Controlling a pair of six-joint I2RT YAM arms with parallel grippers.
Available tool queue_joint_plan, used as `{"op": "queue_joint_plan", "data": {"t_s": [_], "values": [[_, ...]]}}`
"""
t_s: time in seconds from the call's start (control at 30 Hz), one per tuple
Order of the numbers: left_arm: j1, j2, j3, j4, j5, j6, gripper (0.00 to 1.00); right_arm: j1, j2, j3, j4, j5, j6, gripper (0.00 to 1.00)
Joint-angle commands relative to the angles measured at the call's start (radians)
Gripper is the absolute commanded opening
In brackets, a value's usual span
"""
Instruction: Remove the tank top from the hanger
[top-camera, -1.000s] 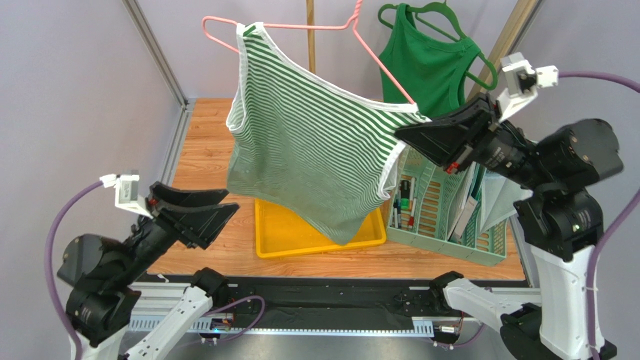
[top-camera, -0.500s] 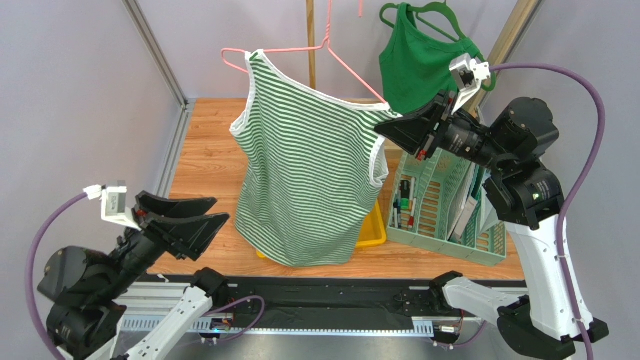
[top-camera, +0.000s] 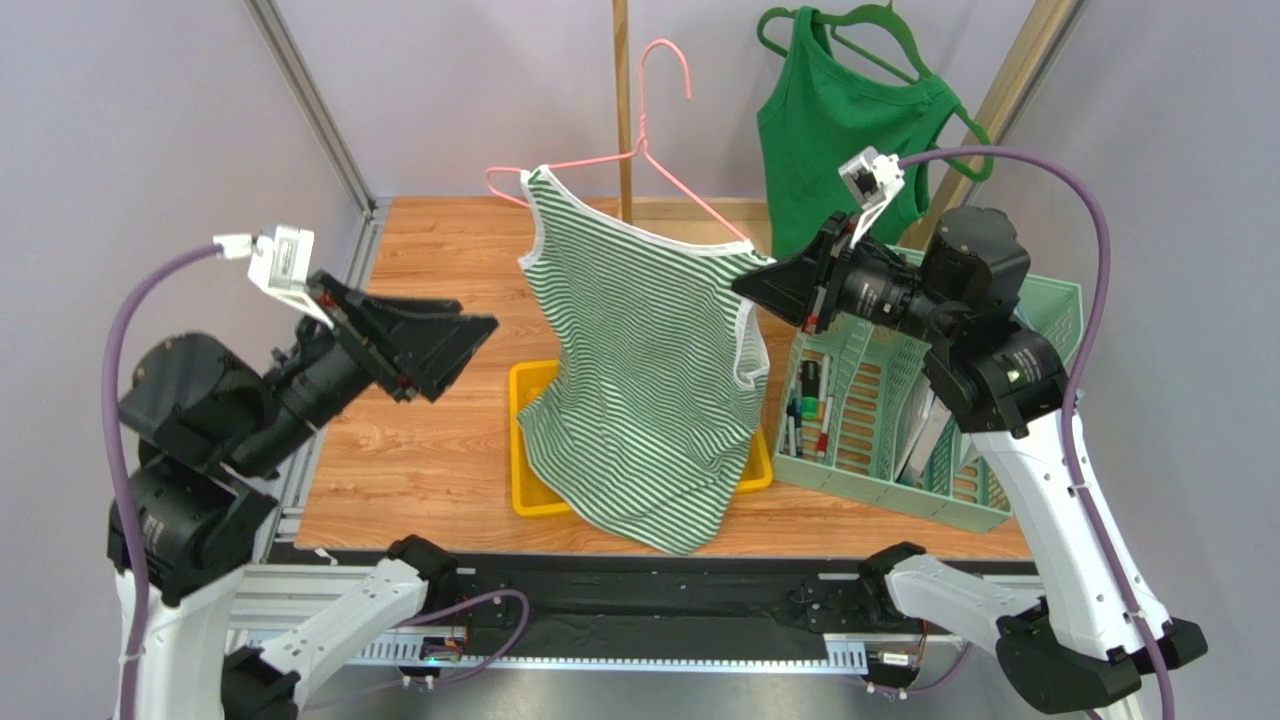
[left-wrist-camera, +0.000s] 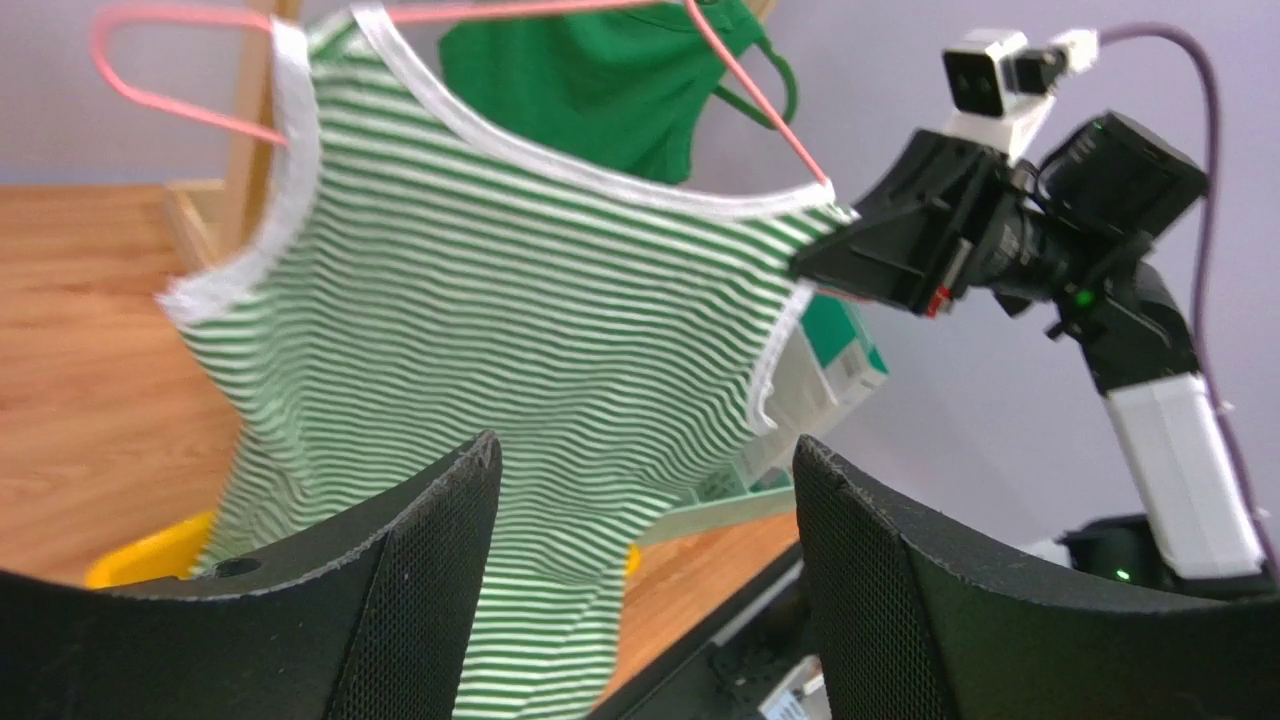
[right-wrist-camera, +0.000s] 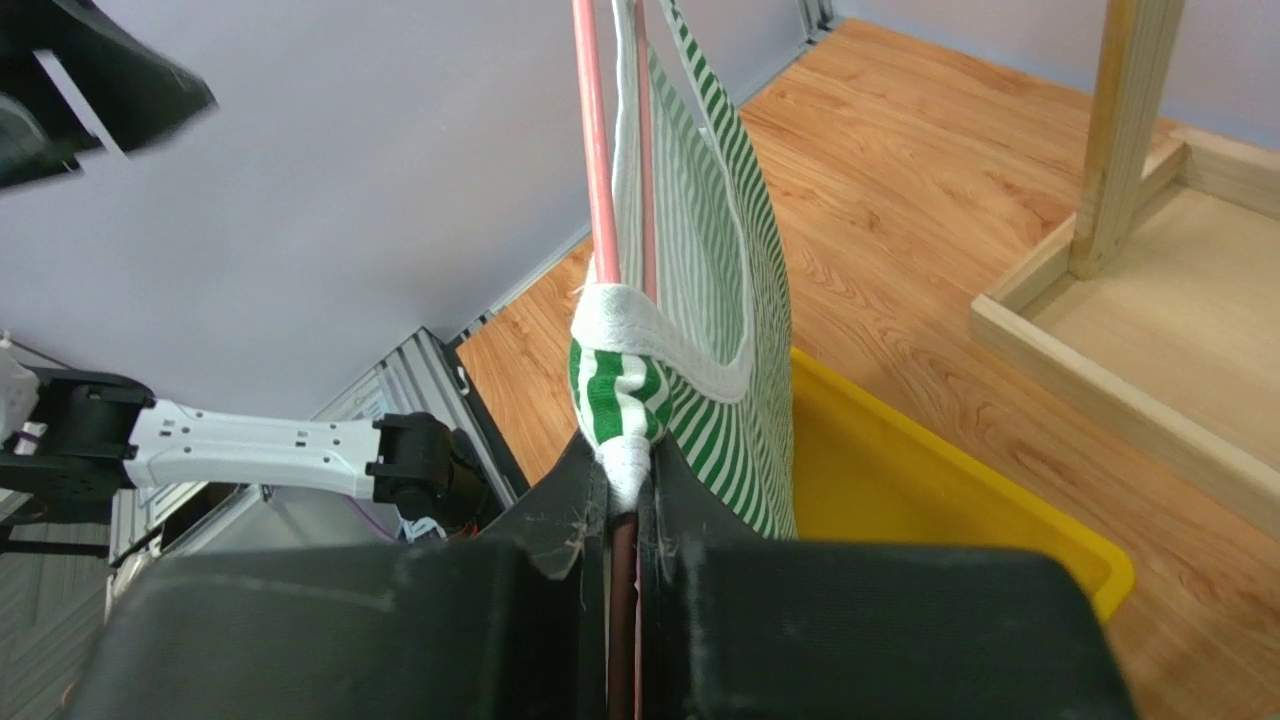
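Note:
A green-and-white striped tank top (top-camera: 646, 375) hangs from a pink wire hanger (top-camera: 684, 180) above the table. My right gripper (top-camera: 747, 282) is shut on the hanger's right end, with the top's white-edged shoulder strap pinched in as well. The right wrist view shows the hanger (right-wrist-camera: 594, 150) and the bunched strap (right-wrist-camera: 624, 383) running into the closed gripper (right-wrist-camera: 631, 480). My left gripper (top-camera: 478, 333) is open, raised to the left of the top and apart from it. In the left wrist view the tank top (left-wrist-camera: 511, 285) fills the space beyond the open gripper (left-wrist-camera: 646, 458).
A yellow tray (top-camera: 526, 450) lies on the wooden table under the top. A mint-green basket (top-camera: 902, 450) with pens and papers stands at the right. A plain green top (top-camera: 842, 135) hangs on a green hanger at the back, beside a wooden post (top-camera: 621, 90).
My right gripper has carried the hanger and tank top left and lower, and the top now hangs narrower. My left arm has risen and moved forward, still open.

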Motion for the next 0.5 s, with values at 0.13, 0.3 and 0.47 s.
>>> {"op": "queue_joint_plan", "data": {"t_s": [0.13, 0.3, 0.47], "values": [[0.000, 0.414, 0.412, -0.235, -0.094, 0.194, 0.71, 0.049, -0.080, -0.044, 0.082, 0.082, -0.011, 0.00], [-0.002, 0.454, 0.382, -0.177, -0.131, 0.157, 0.73, 0.082, -0.082, -0.042, 0.077, 0.102, -0.017, 0.00], [0.000, 0.477, 0.373, -0.127, -0.129, 0.133, 0.75, 0.113, -0.086, -0.044, 0.062, 0.128, -0.026, 0.00]]}}
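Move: The tank top's free left shoulder strap, on the hanger, lies roughly 17 cm ahead of the left hand and 6 cm to its right, about level. The hanger's left end is some 17 cm ahead and 3 cm right. The gripped right shoulder is about 8 cm ahead and 28 cm right, slightly lower. From the right hand, which holds that shoulder, the free strap lies around 20 cm left, 9 cm ahead and a little higher. Forward in a quick, shallow arc, the left hand travels about 12 cm and 4 cm to its right towards the free shoulder strap, first rising some 4 cm, then sinking 7 cm, its left side rolling up and the fingers tipping down 10 to 15 degrees, still open. The right hand keeps its pinch on the other shoulder and hanger while easing back about 2 cm. ##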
